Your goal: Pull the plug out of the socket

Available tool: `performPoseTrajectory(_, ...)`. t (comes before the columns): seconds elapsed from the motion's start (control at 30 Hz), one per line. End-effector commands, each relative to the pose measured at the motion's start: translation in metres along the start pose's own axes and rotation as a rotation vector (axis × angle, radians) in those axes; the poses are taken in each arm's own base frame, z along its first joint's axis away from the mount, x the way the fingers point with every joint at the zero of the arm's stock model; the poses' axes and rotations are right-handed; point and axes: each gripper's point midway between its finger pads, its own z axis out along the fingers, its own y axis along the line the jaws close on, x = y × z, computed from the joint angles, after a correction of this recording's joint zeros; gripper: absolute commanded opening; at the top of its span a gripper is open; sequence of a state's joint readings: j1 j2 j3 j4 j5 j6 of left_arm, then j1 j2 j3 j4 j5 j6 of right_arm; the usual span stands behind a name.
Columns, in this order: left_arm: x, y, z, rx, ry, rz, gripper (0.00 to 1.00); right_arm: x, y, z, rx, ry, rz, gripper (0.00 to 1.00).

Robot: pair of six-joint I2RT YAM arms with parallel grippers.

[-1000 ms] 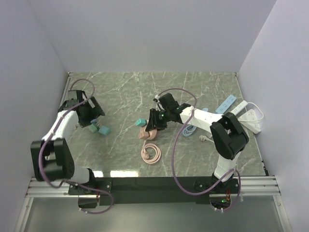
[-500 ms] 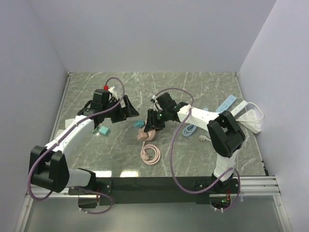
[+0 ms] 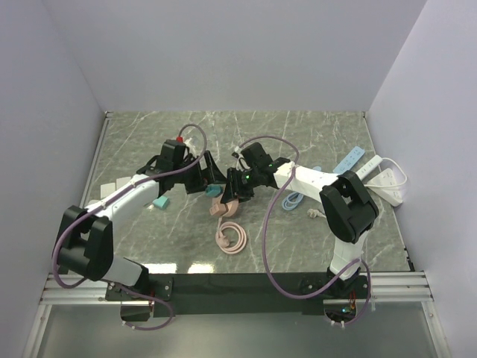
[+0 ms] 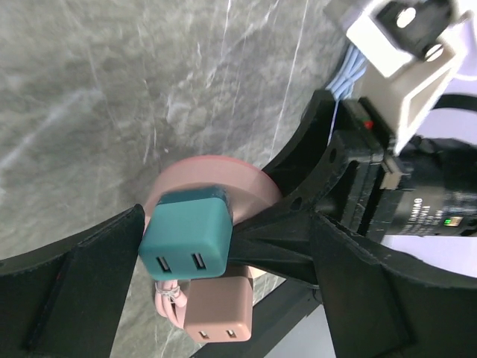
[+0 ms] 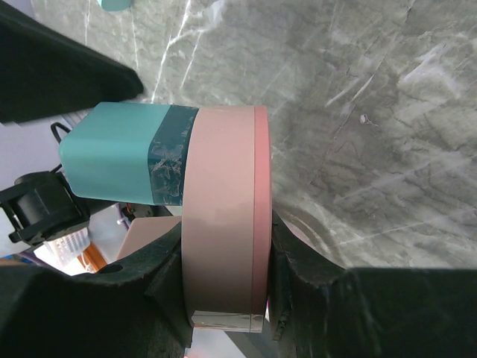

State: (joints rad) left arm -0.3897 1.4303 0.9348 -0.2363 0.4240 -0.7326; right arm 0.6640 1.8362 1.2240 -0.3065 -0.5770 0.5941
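A round pink socket is held edge-on between the fingers of my right gripper, a little above the table. A teal plug sticks out of the socket's face. A pink plug sits in the socket just below the teal plug. My left gripper is open. Its fingers stand on either side of the teal plug and do not clamp it. In the top view, the left gripper meets the right gripper at the socket near the table's middle.
A pink coiled cable lies on the marble below the socket. Small teal pieces lie to the left. A light blue cable, a blue strip and white power strips lie to the right.
My left arm has swung from the table's left side to the socket and now brackets the teal plug with open fingers. The right gripper has stayed in place, holding the socket.
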Motion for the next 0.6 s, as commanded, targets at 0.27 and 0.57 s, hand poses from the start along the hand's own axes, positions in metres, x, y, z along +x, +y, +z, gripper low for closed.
performPoseTrajectory(0.27, 0.001, -0.003, 0.012, -0.038, 0.0, -0.01, 0.76, -0.024, 0.033, -0.008, -0.086, -0.071, -0.037, 0.0)
performPoseTrajectory(0.57, 0.012, 0.004, 0.026, -0.027, 0.045, -0.054, 0.46, -0.025, 0.042, -0.015, -0.134, -0.096, -0.047, 0.0)
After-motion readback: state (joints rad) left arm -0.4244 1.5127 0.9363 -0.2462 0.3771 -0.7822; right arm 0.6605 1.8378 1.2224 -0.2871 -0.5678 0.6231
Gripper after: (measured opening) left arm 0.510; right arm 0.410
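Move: The teal plug stands up from the pink socket, about 3 cm below the left hand, 1 cm back and 1 cm to its right, between the open fingers. The pink socket's middle is roughly 3 cm back, 4 cm right and 6 cm down; the pink plug beside the teal one is some 5 cm back, 2 cm right and 4 cm down. From the right hand, already gripping the socket, the teal plug is about 5 cm left, 1 cm ahead and 2 cm higher. Lower the left gripper about 3 cm over the teal plug, almost straight down, tipping the hand only some 5 degrees, and close its fingers from wide open to about half so that they come against the plug's two sides near the socket face. Keep the right gripper's hold on the pink socket and stay there with it. ##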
